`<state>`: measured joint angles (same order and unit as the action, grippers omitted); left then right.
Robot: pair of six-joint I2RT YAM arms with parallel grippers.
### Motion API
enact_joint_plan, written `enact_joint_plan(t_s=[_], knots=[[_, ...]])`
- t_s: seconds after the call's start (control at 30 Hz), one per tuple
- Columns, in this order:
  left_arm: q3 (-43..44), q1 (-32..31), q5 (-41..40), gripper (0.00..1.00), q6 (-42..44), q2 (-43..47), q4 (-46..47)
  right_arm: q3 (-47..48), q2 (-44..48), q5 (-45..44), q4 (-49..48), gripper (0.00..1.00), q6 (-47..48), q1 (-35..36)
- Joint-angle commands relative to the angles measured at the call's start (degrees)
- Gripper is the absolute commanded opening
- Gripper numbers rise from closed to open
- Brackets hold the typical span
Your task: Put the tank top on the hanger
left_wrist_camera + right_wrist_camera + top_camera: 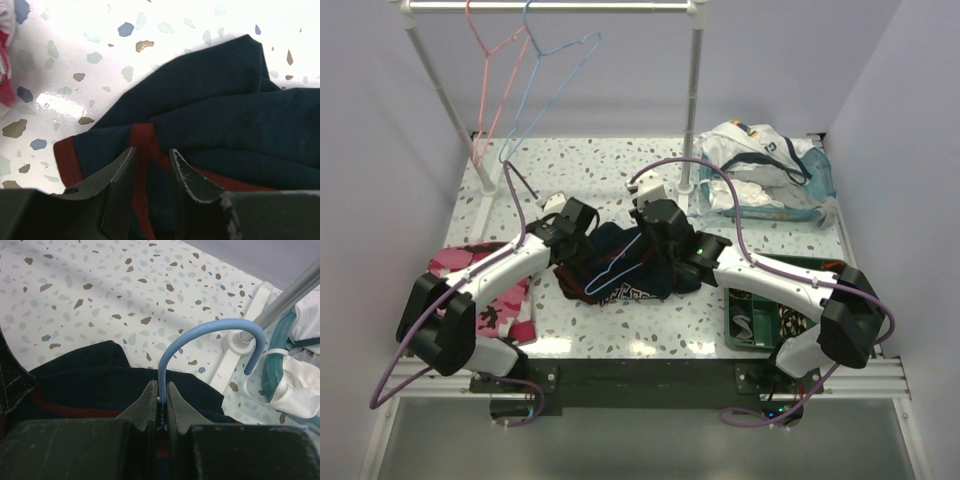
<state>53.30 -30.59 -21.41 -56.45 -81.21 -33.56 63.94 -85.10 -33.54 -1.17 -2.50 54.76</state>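
Note:
The navy tank top [616,243] lies crumpled in the middle of the table, with dark red trim and white lettering showing. The light blue hanger [610,272] is held up over it. My right gripper [161,385] is shut on the hanger's neck, just below the hook [210,327], over the tank top [85,370]. My left gripper [152,150] is low over the tank top [225,115] at its left side. Its jaws stand apart, with a strip of red trim [142,135] in the gap. From above, the left gripper [585,230] and right gripper [645,232] flank the top's far edge.
A white rack stands at the back with a pink hanger [495,70] and another light blue hanger [560,60]; its right post [692,100] is near the right gripper. White garments [760,165] are piled back right. A pink camouflage cloth [505,310] lies left, and a green bin [760,310] sits right.

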Motion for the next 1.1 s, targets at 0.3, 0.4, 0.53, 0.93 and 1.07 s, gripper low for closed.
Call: enact_joint_plan(t_s=[0.3, 0.4, 0.53, 0.93, 1.07], knots=[[-0.1, -1.2, -5.1, 0.34, -4.0, -1.8, -1.1, -0.7, 1.9, -1.6, -3.6, 0.0, 0.6, 0.3], [-0.8, -1.2, -4.6, 0.28, -4.1, -1.2, -0.4, -0.7, 1.7, -1.7, -3.5, 0.0, 0.4, 0.3], [-1.3, -1.1, -4.4, 0.08, -3.7, -0.1, 0.0, -0.4, 1.5, -2.2, -3.1, 0.0, 0.4, 0.3], [-5.7, -1.1, -2.9, 0.0, 1.4, 11.1, 1.9, 8.9, -4.8, -16.6, 0.6, 0.0, 0.9, 0.3], [-7.7, -1.2, -1.0, 0.0, 4.1, 14.7, 3.1, 11.3, -7.0, -19.1, 0.9, 0.0, 0.4, 0.3]])
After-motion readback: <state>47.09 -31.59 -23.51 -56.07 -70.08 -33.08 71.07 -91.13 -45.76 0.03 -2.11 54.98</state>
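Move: The left hand, fingers part open, has the tank top's red-trimmed edge about 2 cm below it, 1 cm back and 1 cm left; the hanger's near end is some 6 cm back and 2 cm right, roughly at finger height. The folded pink cloth lies about 19 cm left and 6 cm back. From the right hand, which already holds the hanger, that edge is about 12 cm left, 4 cm back and 16 cm down; the rack foot lies some 9 cm ahead, 9 cm right. Down about 1.5 cm, easing slightly back and left, the left hand settles on the tank top's red-trimmed edge, shuts its fingers to pinch it, then rises some 3.5 cm with the cloth. The right hand keeps its grip on the hanger's neck, nearly still until the pinch is made, then goes forward about 2.5 cm, turning some 10 degrees clockwise. ##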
